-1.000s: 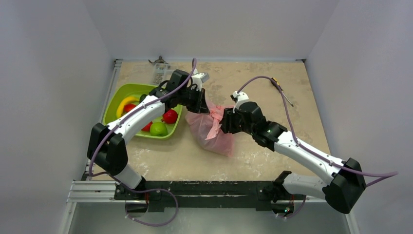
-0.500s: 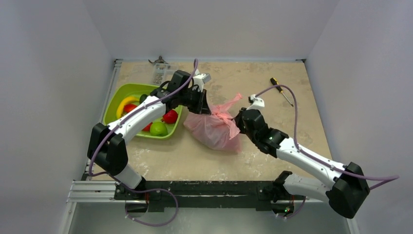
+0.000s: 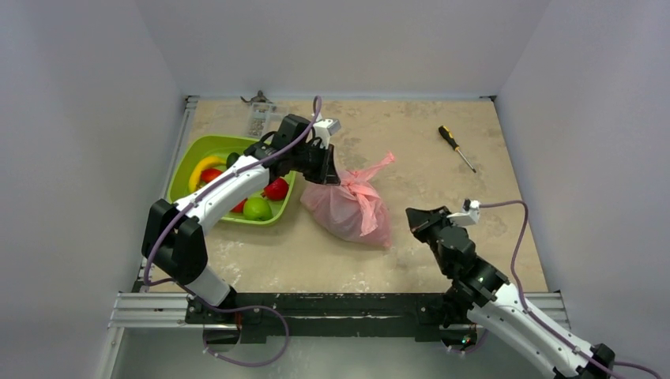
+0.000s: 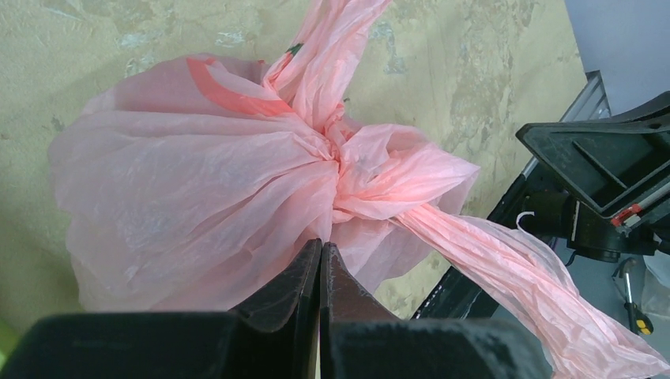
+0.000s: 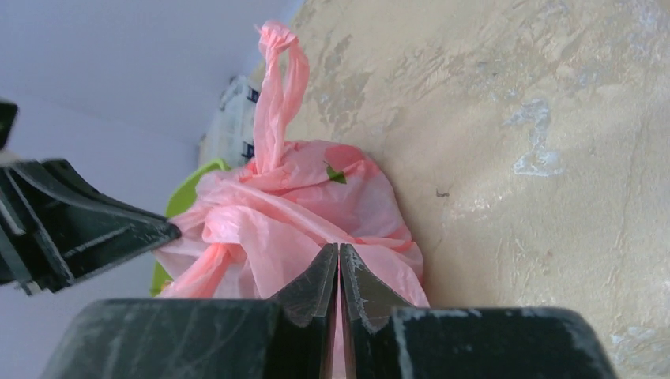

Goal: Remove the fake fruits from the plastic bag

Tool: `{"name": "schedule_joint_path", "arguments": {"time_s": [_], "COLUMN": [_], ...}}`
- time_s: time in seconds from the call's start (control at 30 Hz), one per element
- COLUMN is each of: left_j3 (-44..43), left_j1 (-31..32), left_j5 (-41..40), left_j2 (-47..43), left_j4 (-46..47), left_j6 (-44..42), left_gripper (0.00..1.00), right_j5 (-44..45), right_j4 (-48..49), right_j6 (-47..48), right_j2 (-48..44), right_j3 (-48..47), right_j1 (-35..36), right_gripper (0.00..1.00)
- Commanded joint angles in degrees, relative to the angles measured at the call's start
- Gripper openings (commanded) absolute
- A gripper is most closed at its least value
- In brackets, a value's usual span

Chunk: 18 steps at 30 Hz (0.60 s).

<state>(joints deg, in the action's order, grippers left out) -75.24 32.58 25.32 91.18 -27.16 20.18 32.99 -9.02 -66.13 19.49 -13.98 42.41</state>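
The pink plastic bag (image 3: 348, 209) lies on the table with its handles knotted (image 4: 340, 154), bulging, its contents hidden. My left gripper (image 3: 330, 175) is shut at the bag's far-left top, its tips (image 4: 320, 245) pinching a fold of the film. My right gripper (image 3: 412, 217) sits near the table's right front, shut and empty, apart from the bag (image 5: 316, 205), which lies beyond its tips (image 5: 339, 249). Fake fruits rest in the green tray (image 3: 180, 170): a banana (image 3: 204, 165), a red one (image 3: 276, 188) and a green one (image 3: 257, 208).
A screwdriver (image 3: 456, 146) lies at the back right. A clear packet (image 3: 259, 118) sits at the back edge behind the tray. The left arm reaches over the tray. Grey walls close in three sides.
My right gripper let go of the bag, shut, and pulled back to the near right. The bag's knotted handles settled onto it. The left gripper stayed put.
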Motion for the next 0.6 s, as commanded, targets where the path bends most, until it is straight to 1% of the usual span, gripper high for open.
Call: {"name": "schedule_joint_path", "arguments": {"time_s": [0.0,0.1,0.17,0.27,0.33,0.4,0.57], "left_j3": [-0.3,-0.6,-0.8,-0.8,-0.7,-0.7,-0.7], "left_j1": [-0.3,-0.3,-0.3,-0.3,-0.2,-0.3,-0.3], "left_j5": [4.1,4.4,4.6,5.0,5.2,5.4,6.4], "left_j2": [-1.9,-1.8,-1.8,-1.7,-1.8,-1.9,-1.9], "left_j4": [3.2,3.3,3.2,3.2,3.2,3.2,3.6], "left_j6": [-0.5,-0.6,-0.7,-0.6,-0.6,-0.6,-0.6], "left_gripper": [0.00,0.00,0.00,0.00,0.00,0.00,0.00], "right_j5": [-4.9,-8.7,-14.1,-17.5,-20.6,-23.0,-23.9], "right_j4": [2.8,-1.6,-3.0,-5.2,-4.7,-3.8,-0.9], "right_j6": [19.6,30.4,36.9,43.6,47.2,49.6,51.8], "right_j2": [7.1,17.1,25.4,33.9,37.4,38.9,40.2], "right_j3": [-8.7,-16.8,-22.0,-27.6,-29.6,-30.6,-31.7], "right_j1": [0.1,0.1,0.1,0.2,0.1,0.1,0.1], "right_gripper": [0.10,0.26,0.36,0.41,0.42,0.43,0.54]}}
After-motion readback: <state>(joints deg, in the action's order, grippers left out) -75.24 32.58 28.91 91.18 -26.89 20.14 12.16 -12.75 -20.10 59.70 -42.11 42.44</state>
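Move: The plastic bag's knot is about 8 cm ahead of the empty, shut right hand, 11 cm to its left and a touch lower. The loose tail hanging from it is some 3 cm ahead and 10 cm left. The free handle end sticks out about 15 cm ahead and 6 cm left, and the bag's full body lies 4 cm ahead, 15 cm left and 8 cm below. From the left hand, already pinching a handle, the knot lies about 6 cm right, 1 cm back and 3 cm down. Leftwards in a quick arc, the right hand travels about 8 cm left and 3 cm forward towards the knot, rising nearly 4 cm before dipping back almost to its starting height. On the way its fingers open about halfway and the wrist rolls its left side down, swinging left and tipping down, to bring the spread fingers up to the loose pink tail. The left hand stays almost in place and keeps its pinch on the handle. ##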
